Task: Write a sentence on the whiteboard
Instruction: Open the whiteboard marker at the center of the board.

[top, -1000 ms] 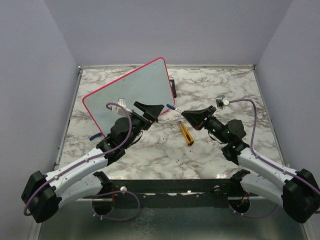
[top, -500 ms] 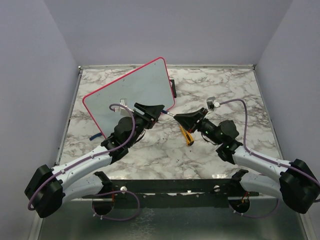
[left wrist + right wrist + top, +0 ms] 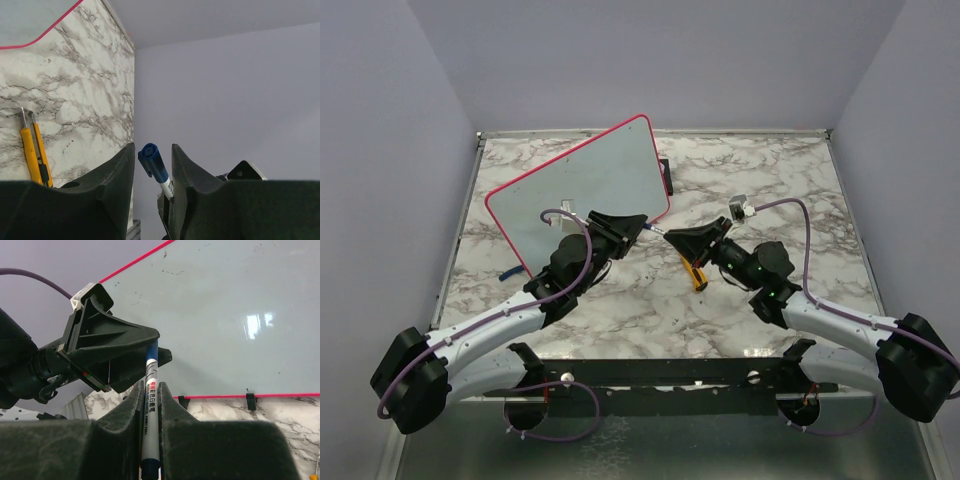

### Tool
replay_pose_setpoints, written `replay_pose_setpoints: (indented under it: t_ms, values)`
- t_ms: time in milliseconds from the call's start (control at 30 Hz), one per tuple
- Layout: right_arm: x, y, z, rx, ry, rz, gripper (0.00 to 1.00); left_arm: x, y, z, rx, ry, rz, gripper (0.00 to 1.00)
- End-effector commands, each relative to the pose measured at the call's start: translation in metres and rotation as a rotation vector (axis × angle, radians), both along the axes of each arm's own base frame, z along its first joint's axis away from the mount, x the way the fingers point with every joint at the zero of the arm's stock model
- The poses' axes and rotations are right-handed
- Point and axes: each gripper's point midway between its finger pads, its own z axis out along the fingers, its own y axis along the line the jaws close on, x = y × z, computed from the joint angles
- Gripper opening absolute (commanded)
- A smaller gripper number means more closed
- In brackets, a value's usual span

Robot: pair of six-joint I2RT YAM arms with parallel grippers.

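The whiteboard [image 3: 580, 190], pale with a red frame, stands tilted at the back left; it also fills the right wrist view [image 3: 240, 315] and shows a corner in the left wrist view [image 3: 30, 20]. No sentence shows on it. My right gripper [image 3: 667, 234] [image 3: 151, 385] is shut on a white marker [image 3: 151, 390] with a blue cap. The two grippers meet tip to tip in front of the board. The left gripper [image 3: 642, 226] [image 3: 152, 146] stands around the blue cap [image 3: 152, 162], with a thin gap still showing beside the cap.
A yellow utility knife [image 3: 694, 268] [image 3: 32, 155] lies on the marble table just below the right gripper. A small black object [image 3: 666, 178] sits behind the board's right edge. A blue bit [image 3: 508, 271] lies by the board's lower left. Grey walls enclose the table.
My right gripper has carried the marker leftward until its cap entered the left gripper. The left jaws have narrowed from wide open to close around the cap.
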Motion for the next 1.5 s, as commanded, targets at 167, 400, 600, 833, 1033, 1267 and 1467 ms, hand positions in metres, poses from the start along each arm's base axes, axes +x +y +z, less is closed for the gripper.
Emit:
replay_pose_setpoints:
  t_ms: [167, 400, 600, 833, 1033, 1267, 1467]
  values:
    - [0.004, 0.003, 0.018, 0.023, -0.051, -0.026, 0.01, 0.005, 0.009, 0.002, -0.051, 0.007, 0.052, 0.24]
    - [0.005, 0.004, 0.015, 0.015, -0.046, -0.040, 0.01, 0.006, 0.016, 0.001, -0.066, 0.014, 0.083, 0.09]
    - [0.004, 0.000, 0.016, 0.018, -0.051, -0.058, 0.01, 0.007, 0.030, 0.003, -0.077, 0.015, 0.148, 0.00]
    - [0.002, -0.002, 0.014, 0.016, -0.055, -0.060, 0.01, 0.007, 0.050, 0.005, -0.149, 0.029, 0.228, 0.00]
    - [-0.001, 0.001, 0.011, 0.013, -0.050, -0.044, 0.01, 0.007, 0.061, 0.005, -0.170, 0.033, 0.274, 0.00]
    - [-0.004, 0.002, 0.005, 0.000, -0.037, -0.037, 0.01, 0.009, 0.069, 0.008, -0.162, 0.026, 0.304, 0.00]
    - [-0.010, 0.000, -0.001, -0.009, -0.023, -0.027, 0.01, 0.011, 0.075, 0.011, -0.151, 0.021, 0.329, 0.00]
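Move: The blue cap of the whiteboard marker is already between my left fingertips, only about 1 cm ahead and 1 cm right of my left hand. My right hand grips the barrel, with that cap some 4 cm ahead, 6 cm to its left and a touch above. About 20 cm below my left hand, the yellow utility knife lies roughly 5 cm ahead and 13 cm right, and the whiteboard's middle about 27 cm ahead and 20 cm left. I shut my left fingers until they pinch the cap from both sides. Then I pull my left hand left and back, about 3 cm in all, with a slight roll of the wrist, working against my right hand's steady grip on the barrel. My right hand gets drawn the same way, back and left by nearly 2 cm. ##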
